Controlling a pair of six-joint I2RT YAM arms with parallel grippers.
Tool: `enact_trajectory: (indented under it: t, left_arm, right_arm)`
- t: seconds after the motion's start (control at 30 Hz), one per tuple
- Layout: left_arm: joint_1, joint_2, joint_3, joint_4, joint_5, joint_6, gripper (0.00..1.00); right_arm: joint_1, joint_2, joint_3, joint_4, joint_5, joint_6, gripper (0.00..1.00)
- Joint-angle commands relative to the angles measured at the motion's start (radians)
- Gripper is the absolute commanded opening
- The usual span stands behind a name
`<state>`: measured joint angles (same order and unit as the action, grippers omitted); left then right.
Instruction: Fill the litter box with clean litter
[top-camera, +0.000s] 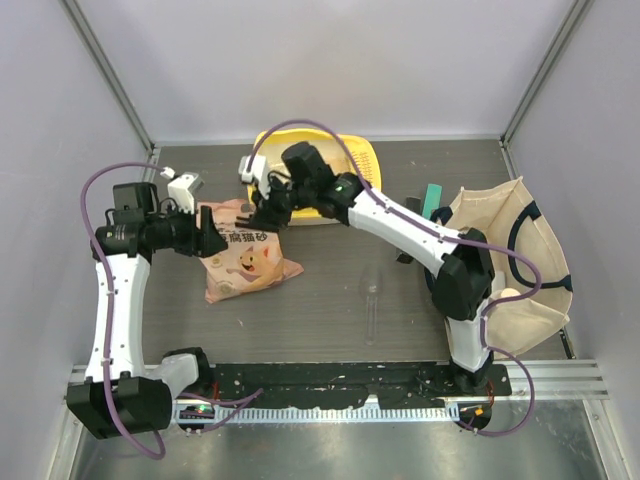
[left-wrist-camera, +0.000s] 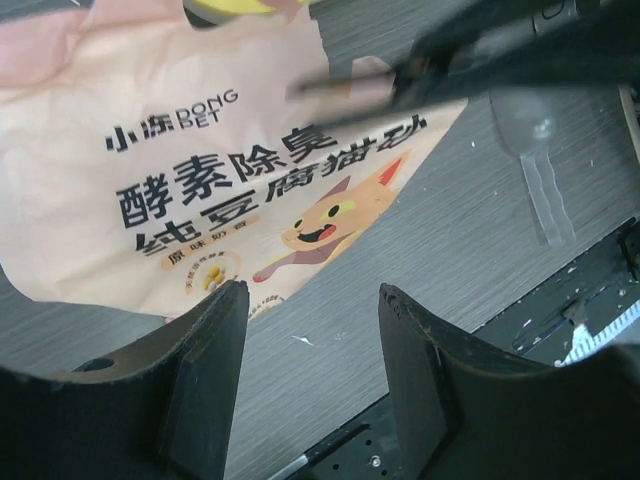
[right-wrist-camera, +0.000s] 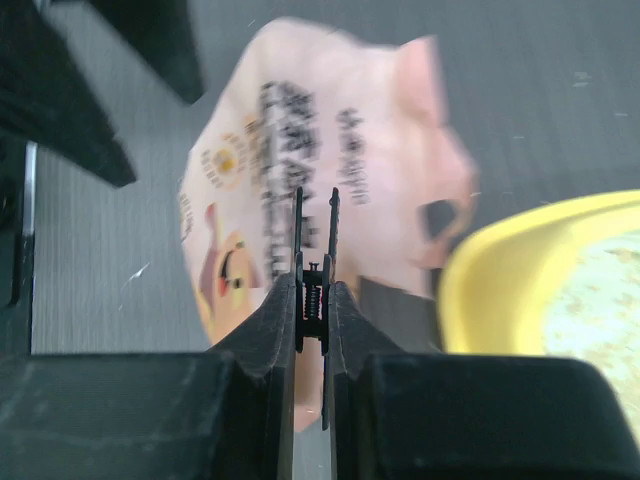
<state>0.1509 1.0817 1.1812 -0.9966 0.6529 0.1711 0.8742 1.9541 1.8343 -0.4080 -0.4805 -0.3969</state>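
Observation:
The peach-orange bag of clean litter (top-camera: 245, 255) lies flat on the dark table, with its cartoon face and Chinese print showing (left-wrist-camera: 200, 150) (right-wrist-camera: 300, 130). Behind it stands the yellow litter box (top-camera: 350, 160). Its rim (right-wrist-camera: 530, 260) curves round pale beige granules (right-wrist-camera: 605, 300). My right gripper (top-camera: 268, 205) (right-wrist-camera: 313, 300) is shut on a thin black spring-loaded scissors-like tool (right-wrist-camera: 315, 215). The tool's two blades hang over the bag's top part (left-wrist-camera: 400, 90). My left gripper (top-camera: 205, 240) (left-wrist-camera: 310, 300) is open at the bag's left edge, with only table between its fingers.
A cream canvas tote (top-camera: 510, 260) with dark handles lies at the right. A clear plastic scoop (top-camera: 372, 300) (left-wrist-camera: 540, 180) rests on the table right of the bag. A teal object (top-camera: 432, 198) sits beside the tote. A small white device (top-camera: 185, 185) is near the left arm.

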Motion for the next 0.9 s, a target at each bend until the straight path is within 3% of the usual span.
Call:
enact_trajectory:
  t: [0.0, 0.17, 0.33, 0.5, 0.6, 0.87]
  left_arm:
    - [0.006, 0.017, 0.047, 0.044, 0.037, 0.093, 0.58]
    - [0.004, 0.046, 0.07, 0.076, 0.068, 0.214, 0.58]
    - [0.003, 0.124, 0.133, 0.105, 0.05, 0.26, 0.58]
    - [0.004, 0.172, 0.172, 0.086, 0.066, 0.379, 0.58]
    - [0.003, 0.188, 0.189, 0.03, 0.12, 0.447, 0.59]
    - [0.003, 0.265, 0.248, -0.371, 0.156, 0.891, 0.59]
  right_arm:
    - [-0.133, -0.09, 0.158, 0.028, -0.006, 0.199, 0.01]
    - [-0.247, -0.205, 0.068, -0.132, 0.029, 0.144, 0.01]
    - [-0.409, -0.413, -0.292, -0.265, 0.146, 0.083, 0.02]
    - [-0.468, -0.48, -0.483, -0.316, 0.139, 0.004, 0.01]
    - [-0.468, -0.457, -0.556, -0.275, 0.128, 0.012, 0.01]
    - [-0.468, -0.339, -0.612, -0.164, 0.249, -0.049, 0.02]
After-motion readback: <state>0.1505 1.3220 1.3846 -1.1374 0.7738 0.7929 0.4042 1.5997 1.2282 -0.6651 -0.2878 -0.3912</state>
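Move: The right hand holds the black clip over the litter bag. It is headed for the open table about 29 cm to its right, 2 cm farther out and 23 cm down. The scoop lies about 24 cm right and 6 cm back, the black box roughly 32 cm right and 10 cm ahead, the litter box some 11 cm right and 20 cm ahead. From the left hand, the litter bag lies about 8 cm ahead, 6 cm right and 17 cm below. Keeping its pinch on the black clip, the right hand lifts forward and up, sweeps right nearly 30 cm away from the litter bag, then sinks about 20 cm from its high point while easing back, down towards the table by the scoop's head; it swings clockwise and its fingers tip downward. The open left hand reaches some 5 cm forward by the litter bag, then eases back slightly, turning clockwise. ##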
